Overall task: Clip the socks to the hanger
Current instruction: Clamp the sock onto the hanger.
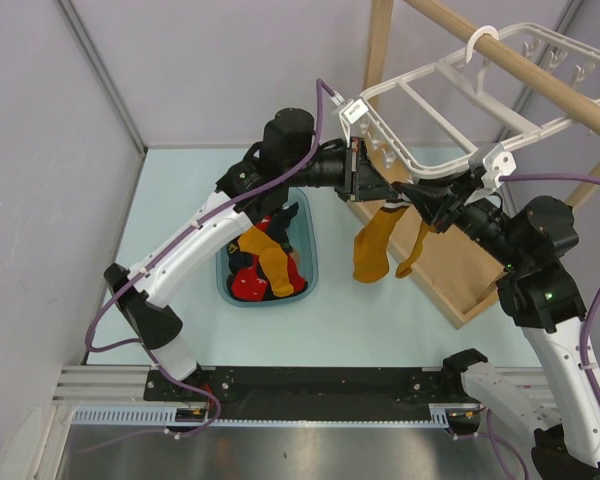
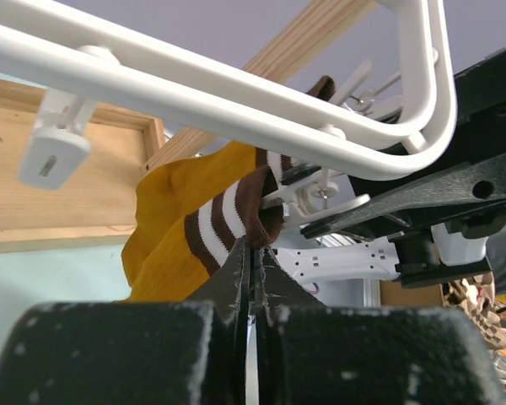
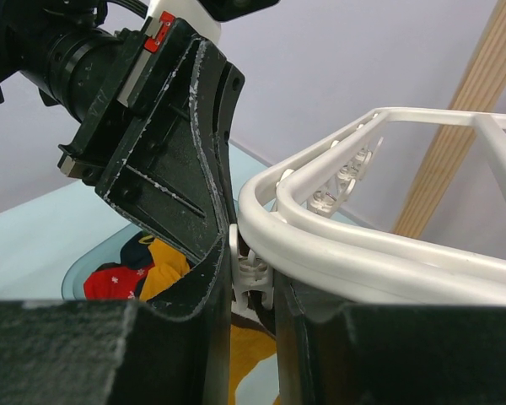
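The white hanger [image 1: 560,125] hangs from a wooden rod. A mustard-yellow sock [image 1: 372,245] with a dark cuff striped white dangles below the hanger's near corner, and a second yellow sock [image 1: 413,250] hangs beside it. My left gripper [image 1: 365,185] is shut on the striped cuff [image 2: 228,215] and holds it up under the frame bar [image 2: 236,101], beside a clip. My right gripper [image 1: 405,190] is shut on a small white clip [image 3: 251,253] under the frame's rim [image 3: 388,253], one finger on each side. In the wrist views, the left gripper [image 2: 253,245] pinches the cuff and the right gripper [image 3: 255,291] squeezes the clip.
A blue basin [image 1: 310,265] left of the hanger holds red, navy and yellow socks. The wooden rack has a round rod [image 1: 540,65] and a flat base [image 1: 460,280] under the right arm. Another empty clip [image 2: 55,148] dangles from the frame. Grey walls close the left side and the back.
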Robot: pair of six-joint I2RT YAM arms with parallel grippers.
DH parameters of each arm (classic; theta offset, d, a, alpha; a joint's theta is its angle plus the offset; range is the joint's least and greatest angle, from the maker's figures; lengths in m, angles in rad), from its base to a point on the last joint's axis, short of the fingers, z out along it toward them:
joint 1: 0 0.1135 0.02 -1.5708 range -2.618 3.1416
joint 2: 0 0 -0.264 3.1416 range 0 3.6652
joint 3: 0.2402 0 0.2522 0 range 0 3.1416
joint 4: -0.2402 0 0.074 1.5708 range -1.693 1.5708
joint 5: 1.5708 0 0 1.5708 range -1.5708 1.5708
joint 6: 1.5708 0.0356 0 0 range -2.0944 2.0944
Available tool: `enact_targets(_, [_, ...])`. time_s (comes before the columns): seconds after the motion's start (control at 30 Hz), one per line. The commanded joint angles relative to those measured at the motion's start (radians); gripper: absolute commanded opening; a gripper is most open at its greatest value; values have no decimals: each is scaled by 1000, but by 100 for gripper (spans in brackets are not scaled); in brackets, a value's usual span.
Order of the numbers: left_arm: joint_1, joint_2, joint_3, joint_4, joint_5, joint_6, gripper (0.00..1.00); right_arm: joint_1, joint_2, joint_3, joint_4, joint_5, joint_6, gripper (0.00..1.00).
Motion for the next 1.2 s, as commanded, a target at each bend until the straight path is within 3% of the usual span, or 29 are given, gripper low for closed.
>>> enact_targets(0.0, [3,-47,41,63,42,-27,0,30,2,26,-37,-141,4,0])
enact_targets(0.47, [4,-98,-70,218,82,-72,0,30,9,26,-68,-166,29,3])
enact_targets(0.57, [0,-94,-82,223,90,-73,0,31,6,25,-63,-152,31,27])
enact_targets(0.6, [-2,-93,-85,224,91,-73,0,31,3,26,-63,-149,35,40])
enact_targets(0.7, [-6,-87,-91,227,94,-73,0,30,-3,26,-54,-132,47,62])
enact_targets(0.8, [-6,-87,-99,227,90,-64,1,30,-17,26,-48,-101,57,73])
enact_targets(1.0, [-5,-116,-133,194,33,9,26,31,-61,26,-69,-5,70,83])
enact_targets(1.17, [-2,-185,-217,192,-79,118,41,30,-60,26,-109,92,78,85])
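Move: The clip that the right fingers already hold squeezed open lies between their tips. The striped cuff of the sock, pinched in the left fingers, is about 2 cm to the right hand's left, 1 cm forward and 2 cm below. From the left hand the clip is some 2 cm right, 1 cm back and 2 cm up. The hanger's near rail runs about 3 cm straight above the clip; the other sock hangs about 2 cm forward of, 5 cm right of and 8 cm below the left hand. Upwards by about 2 cm, and a little back, the left hand lifts the pinched sock cuff into the open clip and holds it there. The right fingers then spread wide and let go of the clip, backing off towards the base some 2.5 cm, with a short jog left on the way. Last, the left fingers part, release the cuff and sink about 2 cm. ##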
